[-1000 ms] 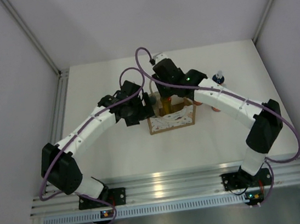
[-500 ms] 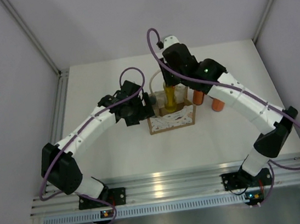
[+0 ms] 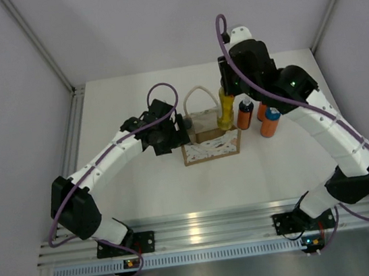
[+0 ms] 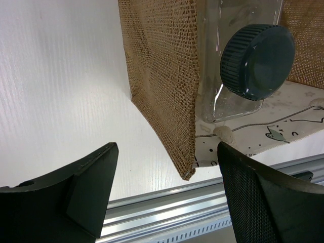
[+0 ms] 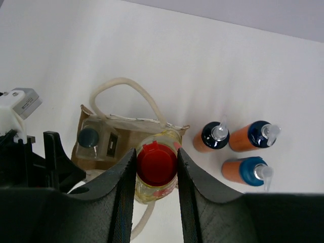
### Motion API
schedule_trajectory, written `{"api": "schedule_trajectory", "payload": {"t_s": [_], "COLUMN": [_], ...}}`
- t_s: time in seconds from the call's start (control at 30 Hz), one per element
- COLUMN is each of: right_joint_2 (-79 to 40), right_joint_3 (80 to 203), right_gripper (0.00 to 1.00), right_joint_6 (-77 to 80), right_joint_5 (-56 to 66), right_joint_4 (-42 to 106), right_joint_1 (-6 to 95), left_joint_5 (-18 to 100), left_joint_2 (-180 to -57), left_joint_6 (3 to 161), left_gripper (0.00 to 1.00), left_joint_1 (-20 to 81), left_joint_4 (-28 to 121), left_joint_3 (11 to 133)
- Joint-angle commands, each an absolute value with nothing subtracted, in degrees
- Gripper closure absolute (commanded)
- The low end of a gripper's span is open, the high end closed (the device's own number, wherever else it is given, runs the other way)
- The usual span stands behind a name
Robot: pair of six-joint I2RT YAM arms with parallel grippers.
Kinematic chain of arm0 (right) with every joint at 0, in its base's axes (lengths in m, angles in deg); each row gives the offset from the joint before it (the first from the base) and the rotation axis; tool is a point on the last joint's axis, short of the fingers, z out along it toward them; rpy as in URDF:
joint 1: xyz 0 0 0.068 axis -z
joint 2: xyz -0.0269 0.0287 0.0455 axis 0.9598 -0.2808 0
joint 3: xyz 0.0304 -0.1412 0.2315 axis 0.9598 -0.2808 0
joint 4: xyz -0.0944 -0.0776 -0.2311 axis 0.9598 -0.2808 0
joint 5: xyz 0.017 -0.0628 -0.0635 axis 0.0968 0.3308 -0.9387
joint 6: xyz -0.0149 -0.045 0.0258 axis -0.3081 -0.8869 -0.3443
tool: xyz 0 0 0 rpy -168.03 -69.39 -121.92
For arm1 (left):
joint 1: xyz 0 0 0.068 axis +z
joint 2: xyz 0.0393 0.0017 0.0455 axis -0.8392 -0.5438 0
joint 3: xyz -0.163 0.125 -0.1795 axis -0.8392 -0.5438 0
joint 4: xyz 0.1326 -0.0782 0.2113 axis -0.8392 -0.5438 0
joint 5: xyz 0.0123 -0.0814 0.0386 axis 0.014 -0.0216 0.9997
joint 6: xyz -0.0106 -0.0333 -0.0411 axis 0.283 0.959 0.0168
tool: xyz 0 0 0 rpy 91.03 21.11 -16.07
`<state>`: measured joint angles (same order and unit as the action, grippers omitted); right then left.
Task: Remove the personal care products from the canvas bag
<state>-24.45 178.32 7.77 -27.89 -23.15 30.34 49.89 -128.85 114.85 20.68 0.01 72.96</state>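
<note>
The tan canvas bag (image 3: 211,142) with white rope handles stands mid-table. My right gripper (image 5: 157,169) is shut on the red cap of an amber bottle (image 3: 225,113). It hangs above the bag's right rim (image 5: 172,129). A pale bottle with a dark grey cap (image 4: 257,62) stands inside the bag's left end. My left gripper (image 4: 167,197) is open at the bag's left side, its jaws standing on either side of the burlap wall (image 4: 162,76) without touching it. Three orange bottles stand on the table right of the bag: two dark-blue-capped (image 5: 215,136) (image 5: 258,135) and one light-blue-capped (image 5: 250,169).
The aluminium rail (image 3: 210,226) runs along the table's near edge. White walls close in the table at the back and both sides. The orange bottles (image 3: 270,123) stand close beside the held bottle's right side.
My right gripper has risen and moved right, lifting the amber bottle out of the bag. The three orange bottles, partly hidden under the arm before, now show more. The left arm has not moved.
</note>
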Motion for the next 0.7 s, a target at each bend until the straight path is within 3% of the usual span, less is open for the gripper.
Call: {"api": "schedule_trajectory", "payload": {"t_s": [0.0, 0.37, 0.67], "right_joint_2": [-18.4, -11.3, -0.5], "right_joint_3": [181.5, 172.9, 149.6], "right_gripper": [1.00, 1.00, 1.00], "right_joint_6": [8.5, 9.5, 10.4], "right_joint_5": [-31.2, -29.4, -24.7], "right_joint_4": [-19.6, -19.9, -8.8], "right_joint_1": [32.3, 42.4, 50.0], "left_joint_5": [49.9, 49.6, 49.6], "left_joint_2": [-129.2, -129.6, -130.7], "left_joint_6": [114.0, 113.6, 113.1], "left_gripper": [0.16, 0.16, 0.16], "left_joint_1": [20.6, 20.5, 20.5], "left_joint_4": [-0.2, -0.3, -0.3], "left_joint_3": [73.9, 74.8, 75.0]}}
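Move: The yellow bottle with the red cap already hangs from the right hand, clear of the bag; its likely spot is open table about 16 cm to the right, 4 cm back and nearly 40 cm below. The blue-capped bottle stands 17 cm right and 1 cm ahead, one navy-capped bottle 8 cm right and 4 cm ahead, the other 15 cm right and 7 cm ahead, while the bag lies 5 cm left, straight below. From the left hand that spot is some 30 cm right, level, and 13 cm down. The yellow bottle, still pinched by its red cap, is carried by the right hand some 14 cm to the right, away from the bag and towards the near side of the standing bottles. The hand rises a couple of centimetres first, then sinks ever faster by about 9 cm while easing back slightly, turning clockwise as it goes; the fingers keep their hold. ##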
